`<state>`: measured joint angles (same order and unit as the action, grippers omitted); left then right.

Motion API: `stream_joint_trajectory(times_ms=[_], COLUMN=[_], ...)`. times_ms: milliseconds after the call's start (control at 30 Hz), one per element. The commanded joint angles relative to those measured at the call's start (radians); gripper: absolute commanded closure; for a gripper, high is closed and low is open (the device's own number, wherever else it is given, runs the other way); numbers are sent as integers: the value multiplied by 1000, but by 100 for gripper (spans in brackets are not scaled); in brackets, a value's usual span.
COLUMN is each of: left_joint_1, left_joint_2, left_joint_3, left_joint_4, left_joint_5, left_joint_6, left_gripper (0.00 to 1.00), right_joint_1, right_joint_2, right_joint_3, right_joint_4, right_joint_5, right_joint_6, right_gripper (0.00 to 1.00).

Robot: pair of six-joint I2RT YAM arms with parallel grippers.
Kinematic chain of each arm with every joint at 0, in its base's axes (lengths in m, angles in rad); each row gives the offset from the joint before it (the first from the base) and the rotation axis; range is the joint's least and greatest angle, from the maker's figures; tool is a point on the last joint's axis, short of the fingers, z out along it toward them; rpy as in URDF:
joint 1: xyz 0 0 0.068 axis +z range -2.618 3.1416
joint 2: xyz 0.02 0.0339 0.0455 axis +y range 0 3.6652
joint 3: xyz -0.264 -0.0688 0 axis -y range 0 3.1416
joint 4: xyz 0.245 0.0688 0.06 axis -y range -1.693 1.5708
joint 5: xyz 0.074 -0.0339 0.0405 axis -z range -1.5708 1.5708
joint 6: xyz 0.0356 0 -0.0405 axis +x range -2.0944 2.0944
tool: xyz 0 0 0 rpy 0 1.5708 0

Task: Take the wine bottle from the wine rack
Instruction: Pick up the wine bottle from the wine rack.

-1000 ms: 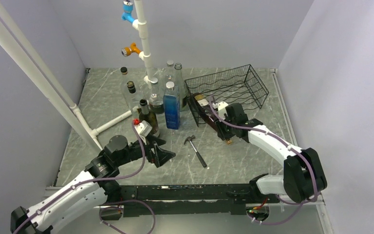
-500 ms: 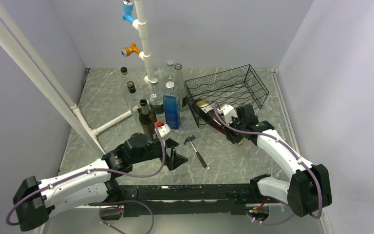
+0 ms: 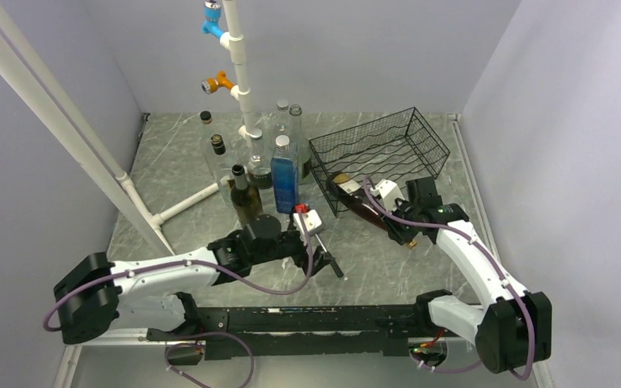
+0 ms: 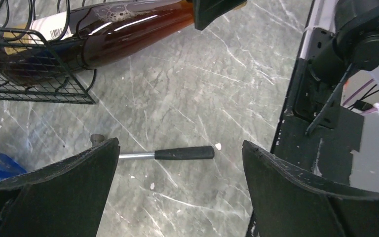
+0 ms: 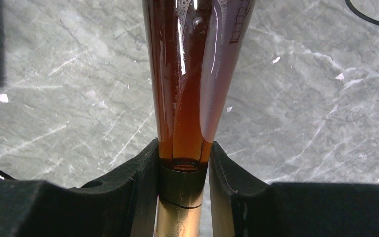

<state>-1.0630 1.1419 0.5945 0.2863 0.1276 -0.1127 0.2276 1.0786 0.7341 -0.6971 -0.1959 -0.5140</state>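
The wine bottle [image 3: 361,204], dark amber with a gold-foiled neck, lies tilted, and its base still rests in the near-left corner of the black wire wine rack [image 3: 392,145]. My right gripper [image 3: 405,233] is shut on the bottle's neck [image 5: 183,170], a finger on each side of the foil. In the left wrist view the bottle's body [image 4: 113,34] pokes out of the rack [image 4: 29,74]. My left gripper [image 4: 180,148] stands open and empty over the table, just left of the bottle, with a hammer [image 4: 182,153] below it.
Several upright bottles [image 3: 251,174], one of them blue [image 3: 284,182], stand left of the rack. A white pipe stand [image 3: 238,73] rises behind them. The hammer [image 3: 333,267] lies on the marble table between my arms. The arms' black base rail [image 3: 331,319] runs along the near edge.
My right gripper has drawn the bottle to the right and nearer, partly out of the rack, which shifted slightly. My left arm has swung right, over the hammer.
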Motion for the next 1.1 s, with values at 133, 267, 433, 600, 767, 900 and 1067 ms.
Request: stream_joint_trajectory(times_ms=[133,267,433,600,767,900,1067], left_joint_1=[-64,-66,-68,-68,-68,-68,-68], left_joint_2=[163,289,363,390,460,535,591], left_joint_3=[55,79,81,58,93,139,183], left_joint_4=[257,353,435,523,574,617,669], left_joint_5=[-124,-200,-213,-181,-182,-259,-435], left_joint_6=[283,298,324,434,506,515,470], left_gripper=[1,3,4,3,3,13,30], right_joint_1=[-13,-18,-36,-46,-48,-48,-50], right_joint_2=[-34,-15,-41,-71,-86,-104,-115], right_joint_3=[34,42,60,78,99,103,103], right_joint_4=[-127,-167,-227,-273,-308,-339,-351], right_joint_5=[-38,-45,-43,-22,-25,-30,-44], right_joint_6=[-83,-111,-138,-144,-135,-144,-146], right_gripper=[100,100,100,100,100,100,100])
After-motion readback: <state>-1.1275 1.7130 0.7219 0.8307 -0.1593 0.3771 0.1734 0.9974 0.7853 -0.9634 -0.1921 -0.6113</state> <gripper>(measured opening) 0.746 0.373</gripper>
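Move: The wine rack's near left corner is about 14 cm ahead of the open left hand, 8 cm to its right and 13 cm below. From that hand the wine bottle's middle is some 13 cm ahead, 16 cm right and 10 cm lower, the hammer 4 cm ahead, 3 cm right and 16 cm below. The right hand already grips the bottle's neck, the bottle's middle roughly 7 cm ahead, 8 cm left and 2 cm below; the rack corner is 11 cm ahead, 16 cm left and 5 cm below. The left hand reaches forward and right, nearly 8 and 7 cm, past the hammer towards the rack's near left corner, sinking about 5 cm in all with a brief rise midway, rolling some 30 degrees so its forward side lifts, and starting to close its fingers only at the end. Meanwhile the right hand keeps its pinch on the wine bottle's neck and draws it back about 4 cm and a little right, rising slightly at the end. ##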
